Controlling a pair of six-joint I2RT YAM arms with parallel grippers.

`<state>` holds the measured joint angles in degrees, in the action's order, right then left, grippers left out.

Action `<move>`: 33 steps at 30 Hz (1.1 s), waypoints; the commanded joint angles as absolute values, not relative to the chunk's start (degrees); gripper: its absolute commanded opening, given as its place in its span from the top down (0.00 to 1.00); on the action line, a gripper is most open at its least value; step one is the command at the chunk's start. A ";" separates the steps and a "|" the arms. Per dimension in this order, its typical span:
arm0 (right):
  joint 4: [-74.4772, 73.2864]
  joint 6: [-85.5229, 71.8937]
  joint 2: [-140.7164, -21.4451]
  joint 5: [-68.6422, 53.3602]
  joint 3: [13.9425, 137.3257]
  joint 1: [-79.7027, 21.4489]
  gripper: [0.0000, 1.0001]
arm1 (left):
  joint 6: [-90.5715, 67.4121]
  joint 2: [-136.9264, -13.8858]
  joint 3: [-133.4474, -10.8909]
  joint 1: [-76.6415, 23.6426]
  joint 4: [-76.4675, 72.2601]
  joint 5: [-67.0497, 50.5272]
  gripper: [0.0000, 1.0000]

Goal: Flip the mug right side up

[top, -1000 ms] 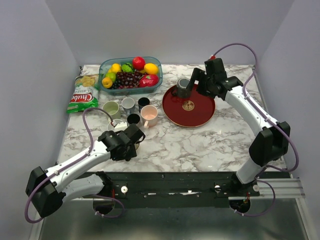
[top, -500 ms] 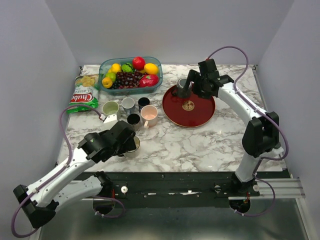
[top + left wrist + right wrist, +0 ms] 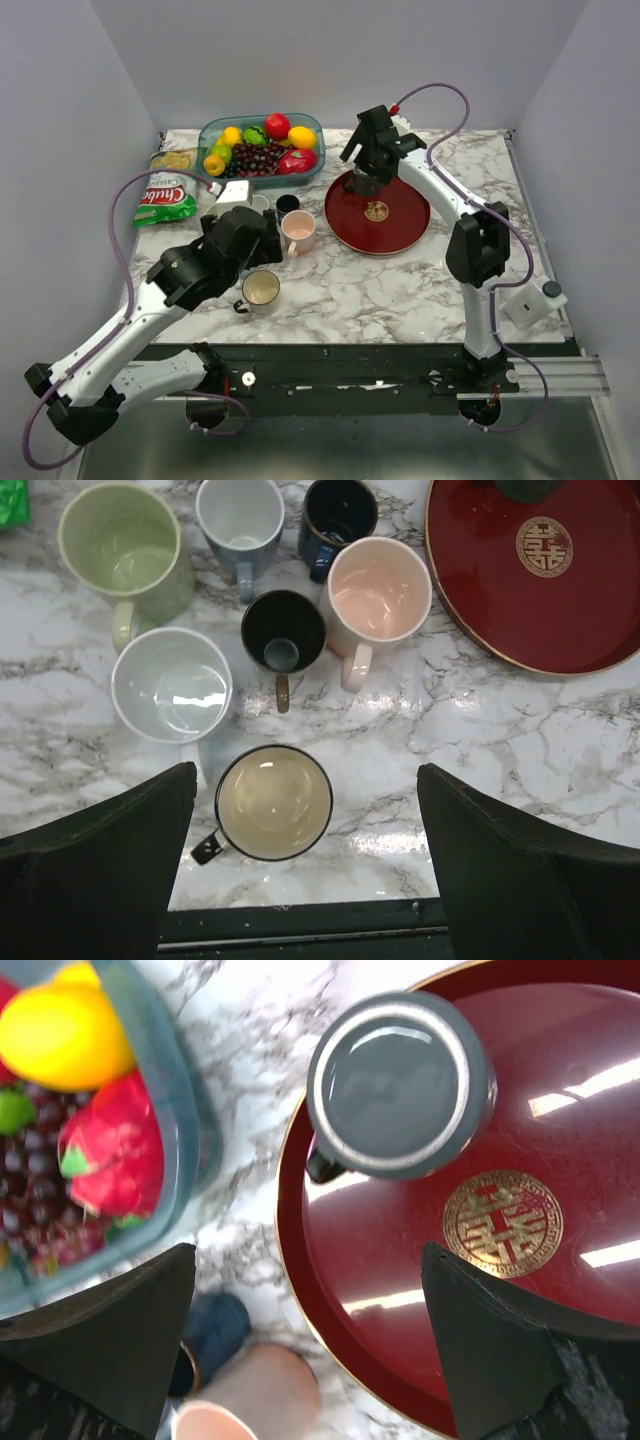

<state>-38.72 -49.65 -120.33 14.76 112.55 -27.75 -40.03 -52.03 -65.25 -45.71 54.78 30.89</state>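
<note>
A cream mug with a black rim and handle (image 3: 273, 802) (image 3: 260, 290) stands mouth up on the marble near the front edge. Well above it, my left gripper (image 3: 306, 780) (image 3: 268, 243) is open and holds nothing. A grey mug (image 3: 400, 1085) stands on the red tray (image 3: 480, 1310) (image 3: 395, 235); its upper face is a glossy grey disc with a pale ring, and I cannot tell if that is base or mouth. Over the tray's left rim, my right gripper (image 3: 308, 1255) (image 3: 360, 170) hangs open and empty, hiding most of the grey mug in the top view.
Several upright mugs cluster left of the tray: green (image 3: 125, 550), white (image 3: 172, 685), blue-grey (image 3: 240, 515), dark blue (image 3: 340, 510), small black (image 3: 283, 632), pink (image 3: 380, 585). A fruit tub (image 3: 260, 145) and chips bag (image 3: 165, 200) sit at the back left. A small white object (image 3: 530, 305) lies front right.
My left gripper opened, let go of the cream mug and rose away from it; the mug stays upright. My right arm swung left over the tray's left side.
</note>
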 commanded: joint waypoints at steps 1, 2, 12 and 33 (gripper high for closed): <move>-47.36 -57.21 -127.17 21.97 121.10 -27.42 0.00 | -28.31 -57.03 -68.55 -44.21 46.15 29.01 0.01; -48.50 -58.00 -128.22 23.36 122.42 -27.42 0.00 | -27.78 -58.52 -69.16 -43.95 45.71 28.31 0.01; -54.92 -59.68 -134.29 28.12 125.95 -27.42 0.00 | -25.05 -60.38 -70.75 -42.63 42.89 22.59 0.01; -44.47 -56.34 -131.75 29.79 119.44 -27.25 0.00 | -24.61 -58.27 -67.24 -41.40 40.70 20.74 0.01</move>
<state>-43.42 -56.66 -130.19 26.35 116.49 -27.42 -25.34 -59.96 -68.34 -41.95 42.46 21.78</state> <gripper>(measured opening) 0.996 0.988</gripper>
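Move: The grey upside-down mug on the tray is about 5 cm ahead of my right hand, 3 cm to its right and 11 cm below. The tray's centre lies some 9 cm nearer me than that mug and 2 cm to its right; the fruit bin stands about 13 cm ahead and 24 cm left of this hand, the pink mug 9 cm back and 15 cm left. From my left hand the grey mug is about 28 cm ahead, 22 cm right and 20 cm below. I ease my right hand forward a touch, then sink it about 7 cm and some 3 cm to the right, down close to the grey mug's near side, fingers kept wide open; the wrist turns about 15 degrees clockwise and its left side dips. My empty left hand, also open, drifts about 5 cm forward and right towards the tray, then hovers. ##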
